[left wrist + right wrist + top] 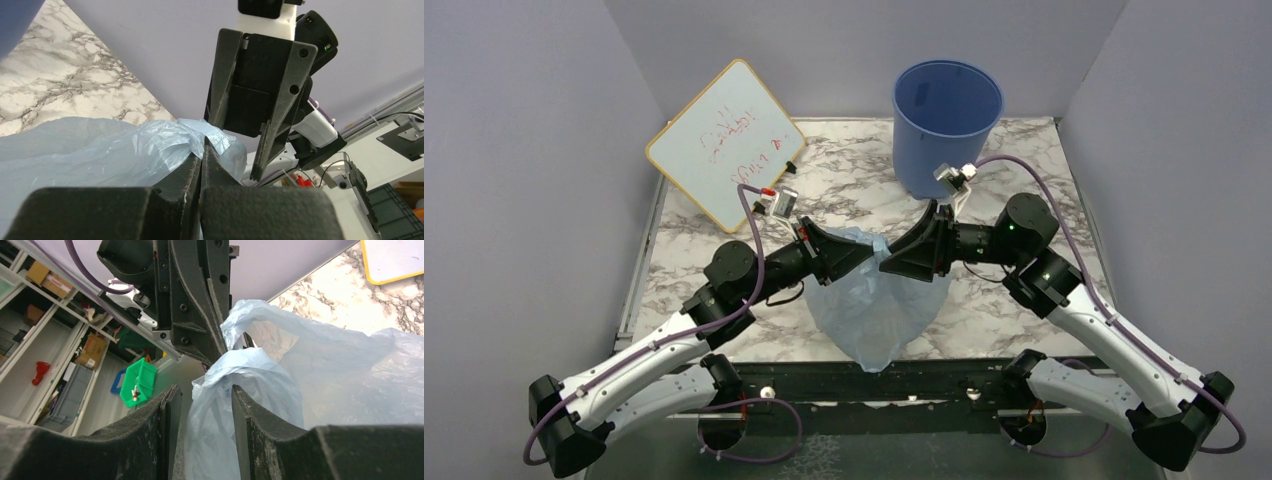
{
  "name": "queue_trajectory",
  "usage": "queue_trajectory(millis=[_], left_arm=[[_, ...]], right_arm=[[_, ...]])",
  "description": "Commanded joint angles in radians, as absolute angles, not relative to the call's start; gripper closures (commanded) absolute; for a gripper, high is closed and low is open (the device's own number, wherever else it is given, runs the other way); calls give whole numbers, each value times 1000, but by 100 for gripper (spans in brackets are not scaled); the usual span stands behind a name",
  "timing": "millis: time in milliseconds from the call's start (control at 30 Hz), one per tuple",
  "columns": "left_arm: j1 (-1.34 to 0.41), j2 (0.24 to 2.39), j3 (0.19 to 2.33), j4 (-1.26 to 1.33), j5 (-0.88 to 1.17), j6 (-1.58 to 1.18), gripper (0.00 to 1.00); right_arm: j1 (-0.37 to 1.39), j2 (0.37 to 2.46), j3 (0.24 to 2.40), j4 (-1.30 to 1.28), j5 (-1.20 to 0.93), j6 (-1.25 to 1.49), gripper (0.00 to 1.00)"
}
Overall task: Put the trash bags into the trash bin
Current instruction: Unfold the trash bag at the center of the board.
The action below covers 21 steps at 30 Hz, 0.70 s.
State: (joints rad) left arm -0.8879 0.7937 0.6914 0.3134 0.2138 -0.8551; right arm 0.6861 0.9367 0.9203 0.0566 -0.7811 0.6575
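The light-blue, crinkly trash bag [876,305] hangs above the marble table between my two grippers, its lower end reaching the front edge. My left gripper [869,256] is shut, pinching the bag's top fold at its fingertips [205,146]. My right gripper [887,264] faces it tip to tip and stands open. A bunch of the bag [215,405] lies loosely in the gap between its jaws [202,392], touching the right finger. The blue trash bin [947,120] stands upright at the back, right of centre, beyond both grippers, with nothing visible inside.
A white board with red writing and a yellow rim [726,140] leans at the back left. The marble table [1024,300] is walled by grey panels at the back and on both sides. A black rail [874,380] runs along the near edge.
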Motion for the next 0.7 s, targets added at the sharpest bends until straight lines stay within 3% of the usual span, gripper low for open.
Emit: queue_trajectory(millis=[0,200,400,467,533,567,667], left_arm=[[-891,813,724,347,262,-838,100],[-891,864,726,380,294,-860,100],[-890,837,717,390,265,-849,100],[-890,833,715,388,266,-849,100],[-890,831,711,388,264,-852,100],[-891,828,710,388,261,-852,100],[-890,819,705,388,252,-852,100]], right_arm=[[688,907,956,2,-713,607,53],[688,896,902,95,-666,666,53],[689,961,965,-65,-625,604,53],[689,955,967,-94,-566,598,58],[689,935,951,-77,-525,598,77],[688,924,943,-60,-528,597,82],[688,894,924,-11,-589,579,82]])
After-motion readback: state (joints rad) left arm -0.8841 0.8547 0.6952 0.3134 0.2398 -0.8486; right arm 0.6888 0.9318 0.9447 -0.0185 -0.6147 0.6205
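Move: The left hand already grips the trash bag's bunched rim high over the table; the loose fold of rim to be taken stands out about 2 cm to this hand's right. From the right hand, its open fingers pointing left, that fold lies about 2 cm ahead and 1 cm to the left, at its own height. The trash bin's middle is roughly 38 cm ahead of the right hand, 13 cm to its right and 20 cm lower. The right hand works its open fingertips forward about 2.5 cm along the loose fold of the bag's rim, rising a centimetre and sinking again while swinging some 10 degrees clockwise, and near the end closes its fingers most of the way, pinching the hanging strip of film. Meanwhile the left hand, fingers still shut on the bunched rim, sinks about 2 cm and eases a good centimetre to its right, bringing the fold to the right fingers. ##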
